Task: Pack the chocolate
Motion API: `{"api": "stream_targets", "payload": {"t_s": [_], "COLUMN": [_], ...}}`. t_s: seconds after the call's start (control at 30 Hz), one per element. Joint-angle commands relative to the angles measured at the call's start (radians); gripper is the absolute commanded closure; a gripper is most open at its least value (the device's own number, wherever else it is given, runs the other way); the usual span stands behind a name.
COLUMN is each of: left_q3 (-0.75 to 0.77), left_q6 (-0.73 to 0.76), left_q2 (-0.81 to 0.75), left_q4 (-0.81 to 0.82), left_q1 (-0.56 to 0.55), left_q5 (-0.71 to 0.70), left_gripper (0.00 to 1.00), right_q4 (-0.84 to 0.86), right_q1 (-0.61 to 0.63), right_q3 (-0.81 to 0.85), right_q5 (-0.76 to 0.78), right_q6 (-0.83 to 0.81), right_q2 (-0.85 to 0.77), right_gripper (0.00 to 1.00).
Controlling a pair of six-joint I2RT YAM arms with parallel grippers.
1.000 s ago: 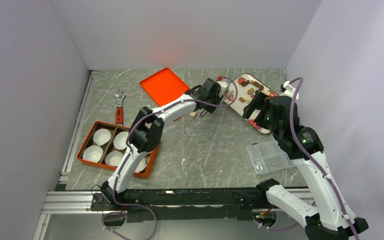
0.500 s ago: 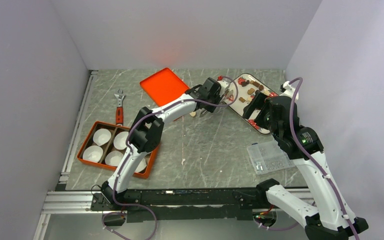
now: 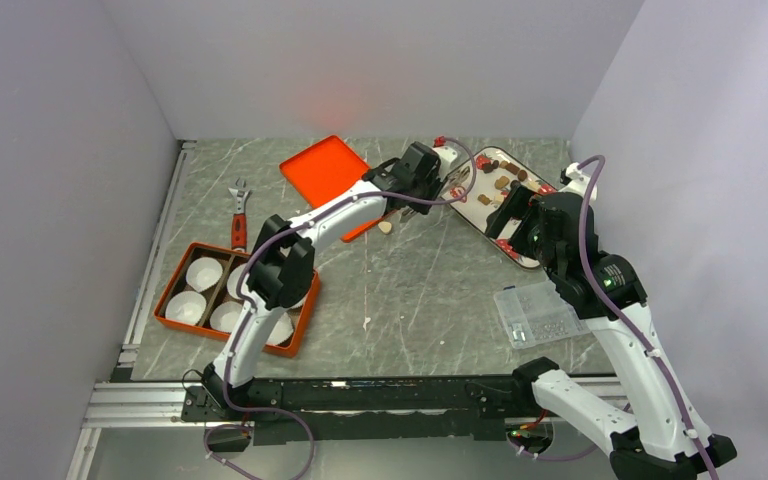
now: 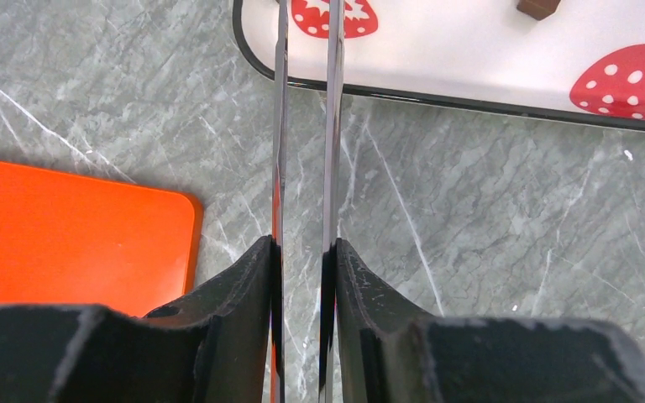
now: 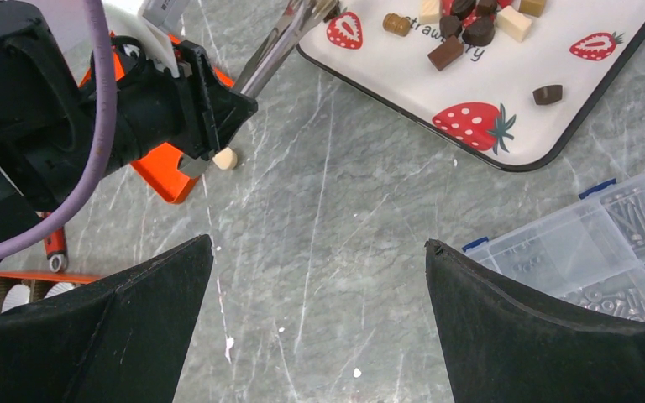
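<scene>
Several chocolate pieces (image 3: 501,181) lie at the far end of the white strawberry tray (image 3: 481,214); they also show in the right wrist view (image 5: 463,30). One tan piece (image 3: 386,227) lies on the table beside the orange lid (image 3: 327,170), and also shows in the right wrist view (image 5: 225,159). My left gripper (image 3: 430,177) is shut on metal tweezers (image 4: 332,126), whose blades reach over the tray's near-left rim (image 4: 470,94). Nothing shows between the blades. My right gripper (image 5: 319,243) is open and empty above bare table, near the tray's right end.
An orange box (image 3: 182,283) with white paper cups stands at the left. A red-handled wrench (image 3: 239,215) lies behind it. A clear plastic parts box (image 3: 540,312) sits at the right, below the tray.
My left gripper with the tweezers has risen. The tan piece on the table is now uncovered. The right arm has not moved.
</scene>
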Motion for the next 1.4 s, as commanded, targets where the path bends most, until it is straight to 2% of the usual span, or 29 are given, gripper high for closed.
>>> {"api": "stream_targets", "payload": {"t_s": [0.0, 0.43, 0.87, 1.37], "left_q3": [0.044, -0.219, -0.534, -0.816], "left_q6": [-0.014, -0.11, -0.185, -0.312], "left_q2": [-0.082, -0.336, -0.659, -1.058], "left_q4": [0.013, 0.039, -0.017, -0.234], "left_q1": [-0.004, 0.011, 0.015, 0.015], "left_q5": [0.02, 0.033, -0.057, -0.229], "left_gripper": [0.68, 0.68, 0.68, 0.68], "right_q4": [0.028, 0.061, 0.137, 0.223], "right_q1": [0.0, 0.001, 0.001, 0.001], "right_q3": [-0.002, -0.026, -0.07, -0.104], "right_q5": [0.014, -0.007, -0.077, -0.166], "right_q6": [-0.011, -0.016, -0.019, -0.017], "right_q2": [-0.014, -0.013, 0.011, 0.073], "right_gripper": [0.0, 0.0, 0.0, 0.0]}}
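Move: The left gripper, holding the tongs, has the box of paper cups some 39 cm to its left, about 17 cm back and 12 cm below. The orange tray's middle is about 18 cm left and 7 cm ahead; the loose pale chocolate is 9 cm left and 2 cm back. The strawberry tray lies 17 cm right and 6 cm ahead, all roughly 13 cm below. From the right hand the box is about 54 cm left, 2 cm ahead and 28 cm below. Carry the tongs away from the strawberry tray towards the box of paper cups: keep the left gripper's hold and sweep it left and back, about 23 cm in all, while rising some 10 cm, quickening after a slow start and turning some 15 degrees counter-clockwise. Ease the open, empty right hand about 5 cm left and down and a little forward. ##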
